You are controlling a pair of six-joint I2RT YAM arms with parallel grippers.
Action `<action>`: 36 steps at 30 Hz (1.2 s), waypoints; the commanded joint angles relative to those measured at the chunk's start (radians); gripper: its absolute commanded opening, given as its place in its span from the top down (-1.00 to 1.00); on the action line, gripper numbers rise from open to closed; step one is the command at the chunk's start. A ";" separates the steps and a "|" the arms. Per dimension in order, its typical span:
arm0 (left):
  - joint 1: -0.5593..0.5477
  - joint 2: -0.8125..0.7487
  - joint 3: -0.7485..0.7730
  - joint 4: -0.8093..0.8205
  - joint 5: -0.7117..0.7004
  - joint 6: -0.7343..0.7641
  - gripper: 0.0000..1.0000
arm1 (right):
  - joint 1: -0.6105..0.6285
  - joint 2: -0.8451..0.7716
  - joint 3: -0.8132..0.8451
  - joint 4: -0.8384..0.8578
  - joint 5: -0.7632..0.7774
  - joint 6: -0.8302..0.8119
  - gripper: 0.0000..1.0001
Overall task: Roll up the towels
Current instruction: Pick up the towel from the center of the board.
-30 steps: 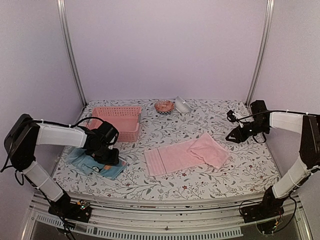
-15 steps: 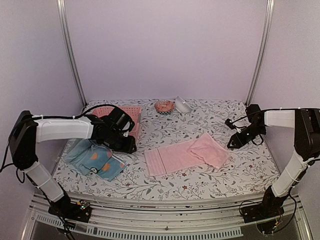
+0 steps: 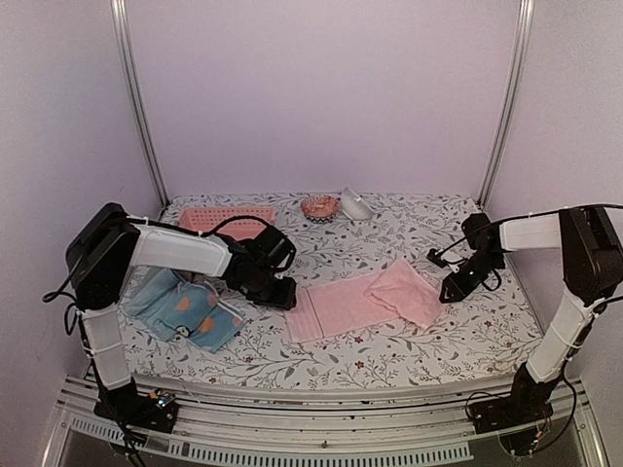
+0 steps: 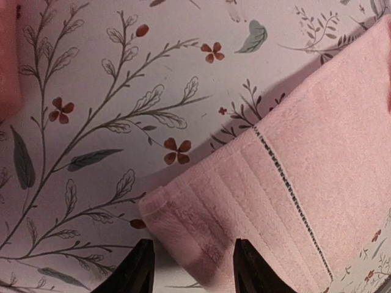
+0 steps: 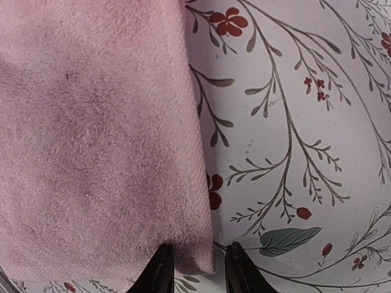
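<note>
A pink towel point(image 3: 346, 305) lies flat mid-table, its right end folded over point(image 3: 409, 290). My left gripper point(image 3: 283, 293) is low at its left end. In the left wrist view the left gripper point(image 4: 192, 273) is open, its fingertips point(image 4: 142, 268) either side of the towel's ribbed corner point(image 4: 201, 226). My right gripper point(image 3: 450, 290) sits at the towel's right edge. The right wrist view shows the right gripper point(image 5: 198, 271) open, straddling the corner of the pink towel point(image 5: 91, 140). A light blue towel with orange motifs point(image 3: 190, 313) lies crumpled at the left.
A pink perforated basket point(image 3: 226, 218) stands at the back left, partly behind my left arm. A small patterned bowl point(image 3: 319, 206) and a white object point(image 3: 355, 205) sit at the back edge. The floral tablecloth point(image 3: 389, 350) covers the whole surface.
My left arm left the blue towel and swung right to the pink towel's left end. The right arm came down and left to the towel's right edge, its jaws narrowing.
</note>
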 commanded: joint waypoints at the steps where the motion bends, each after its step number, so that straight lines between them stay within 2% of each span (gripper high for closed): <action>1: -0.011 0.024 0.037 0.027 -0.065 -0.013 0.11 | 0.011 0.044 -0.025 0.005 0.059 -0.015 0.46; 3: -0.010 0.026 0.044 0.025 -0.077 -0.006 0.20 | 0.010 0.053 -0.027 0.010 0.062 -0.017 0.58; 6: -0.010 0.029 0.056 0.028 -0.087 0.007 0.47 | 0.010 0.055 -0.024 0.020 0.067 -0.017 0.90; 11: -0.011 0.026 0.087 0.042 -0.092 0.038 1.00 | 0.010 0.018 0.015 0.015 0.094 -0.024 0.95; 16: -0.010 0.002 0.146 0.040 -0.112 0.111 1.00 | -0.033 -0.038 0.147 -0.036 0.112 -0.047 0.96; 24: -0.008 -0.139 0.336 0.014 -0.219 0.275 1.00 | -0.168 -0.058 0.607 -0.173 0.099 -0.083 0.96; 26: -0.008 -0.182 0.343 0.017 -0.224 0.294 1.00 | -0.180 -0.093 0.666 -0.202 0.063 -0.096 0.96; 28: -0.008 -0.215 0.318 0.023 -0.217 0.300 1.00 | -0.182 -0.179 0.639 -0.242 -0.058 -0.179 0.96; 30: -0.007 -0.232 0.275 0.021 -0.194 0.284 1.00 | -0.180 -0.303 0.495 -0.306 -0.193 -0.338 0.96; 31: -0.008 -0.234 0.253 0.016 -0.176 0.273 1.00 | -0.179 -0.368 0.413 -0.304 -0.199 -0.391 0.96; 36: -0.011 -0.191 0.180 -0.010 -0.063 0.244 1.00 | -0.183 -0.668 -0.030 -0.260 0.034 -0.602 0.96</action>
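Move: Both hands hover with open fingers about 1 cm above the pink towel, some 34 cm apart. The towel's left end lies right under the left hand, and its right corner right under the right hand. From the left hand, the blue towels lie about 21 cm left and 3 cm back, the pink basket 18 cm left and 18 cm ahead, and the patterned bowl 7 cm right and 29 cm ahead. The right fingers shut on the towel's right corner and pinch it, then carry it up about 25 cm, swinging roughly 15 cm forward and back again while drifting right, the fingers tipping up to point more forward. The left hand closes at the towel's left end, easing forward, but rises some 23 cm with empty fingers, ending a little farther forward and tilted up about 35 degrees. ##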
